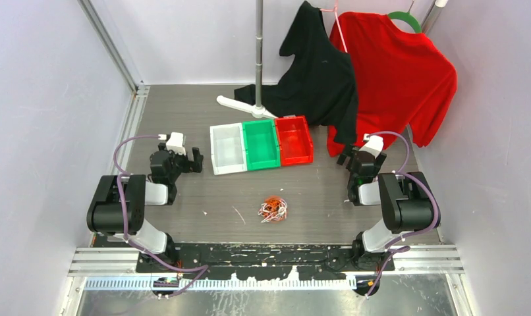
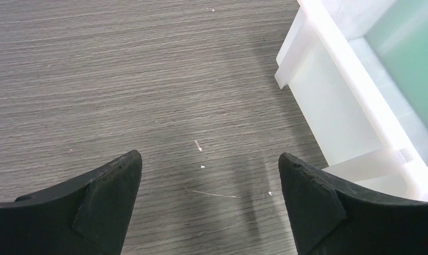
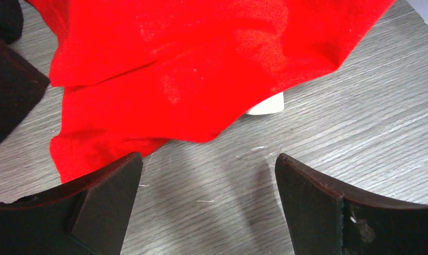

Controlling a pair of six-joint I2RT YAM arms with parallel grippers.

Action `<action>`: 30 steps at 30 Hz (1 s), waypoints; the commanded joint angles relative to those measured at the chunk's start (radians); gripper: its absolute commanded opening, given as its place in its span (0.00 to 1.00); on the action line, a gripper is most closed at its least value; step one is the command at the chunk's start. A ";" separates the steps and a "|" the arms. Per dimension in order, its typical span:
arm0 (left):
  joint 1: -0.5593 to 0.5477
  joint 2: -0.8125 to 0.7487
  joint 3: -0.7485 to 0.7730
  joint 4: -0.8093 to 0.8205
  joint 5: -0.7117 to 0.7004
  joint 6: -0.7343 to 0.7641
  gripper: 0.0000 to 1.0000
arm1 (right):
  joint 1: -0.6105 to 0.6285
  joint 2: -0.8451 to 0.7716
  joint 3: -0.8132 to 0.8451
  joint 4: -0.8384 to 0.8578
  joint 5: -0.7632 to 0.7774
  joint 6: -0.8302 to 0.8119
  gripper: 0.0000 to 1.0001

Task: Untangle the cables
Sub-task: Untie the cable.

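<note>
The cables [image 1: 273, 209] lie in a small tangled clump of orange-red and white wires on the grey table, near the front middle between the two arms. A short loose white strand [image 1: 238, 214] lies just left of the clump. My left gripper [image 1: 195, 160] is open and empty, well to the upper left of the clump, beside the white bin. In the left wrist view its gripper [image 2: 210, 162] hangs over bare table. My right gripper [image 1: 345, 158] is open and empty, far right of the clump; in its wrist view the gripper [image 3: 207, 162] is over bare table by the red shirt's hem.
Three bins stand side by side at mid-table: white [image 1: 226, 149], green [image 1: 261, 144], red [image 1: 294, 140]. The white bin [image 2: 355, 101] fills the right of the left wrist view. A black shirt [image 1: 319, 72] and red shirt [image 1: 394, 72] hang on a rack [image 1: 258, 52]; the red shirt [image 3: 201, 64] reaches the table.
</note>
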 commanded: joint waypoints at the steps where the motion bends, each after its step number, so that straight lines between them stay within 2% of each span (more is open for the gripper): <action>1: -0.004 -0.018 0.007 0.031 -0.012 0.020 0.99 | -0.004 -0.022 0.026 0.041 -0.005 0.006 1.00; 11: -0.002 -0.016 0.009 0.032 -0.012 0.019 0.99 | -0.004 -0.023 0.028 0.036 -0.008 0.007 1.00; 13: -0.003 -0.018 0.008 0.032 -0.012 0.019 1.00 | -0.004 -0.050 0.039 0.011 0.074 0.033 1.00; 14: -0.003 -0.020 0.007 0.036 -0.013 0.018 1.00 | -0.004 -0.097 0.068 -0.071 0.157 0.070 1.00; 16: 0.002 -0.044 0.028 -0.012 -0.007 0.018 1.00 | -0.005 -0.207 0.199 -0.446 0.317 0.189 1.00; 18: 0.004 -0.098 0.093 -0.177 0.022 0.027 1.00 | -0.008 -0.246 0.341 -0.798 0.311 0.230 1.00; 20: 0.003 -0.154 0.194 -0.444 0.101 0.081 1.00 | -0.009 -0.272 0.417 -0.941 0.242 0.283 1.00; 25: 0.003 -0.254 0.352 -0.882 0.211 0.176 0.99 | -0.020 -0.572 0.275 -0.891 0.060 0.551 1.00; 28: 0.003 -0.319 0.426 -1.099 0.262 0.236 0.99 | -0.022 -0.723 0.211 -0.895 -0.163 0.614 1.00; 30: 0.003 -0.354 0.469 -1.217 0.294 0.260 0.99 | 0.016 -0.785 0.199 -0.981 -0.225 0.624 1.00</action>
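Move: The tangled cables lie on the table between the empty hands: about 28 cm to the left hand's right and 17 cm back, roughly 6 cm lower; from the right hand, some 30 cm left, 15 cm back and 5 cm lower. The white bin stands about 12 cm right of the left hand and 3 cm farther out; the red bin sits about 23 cm left of the right hand, 8 cm ahead. The red shirt's hem hangs some 5 cm ahead of the right hand, 3 cm left. Both open hands climb from low over the table, clear of the cables, the right one first and faster. It slips a little right, then swings back leftward and towards its base while rising about 15 cm beside the shirts, its left side rolling up some 25 degrees and its fingers tipping upward. The left rises about 9 cm beside the white bin, easing right and turning slightly clockwise. ##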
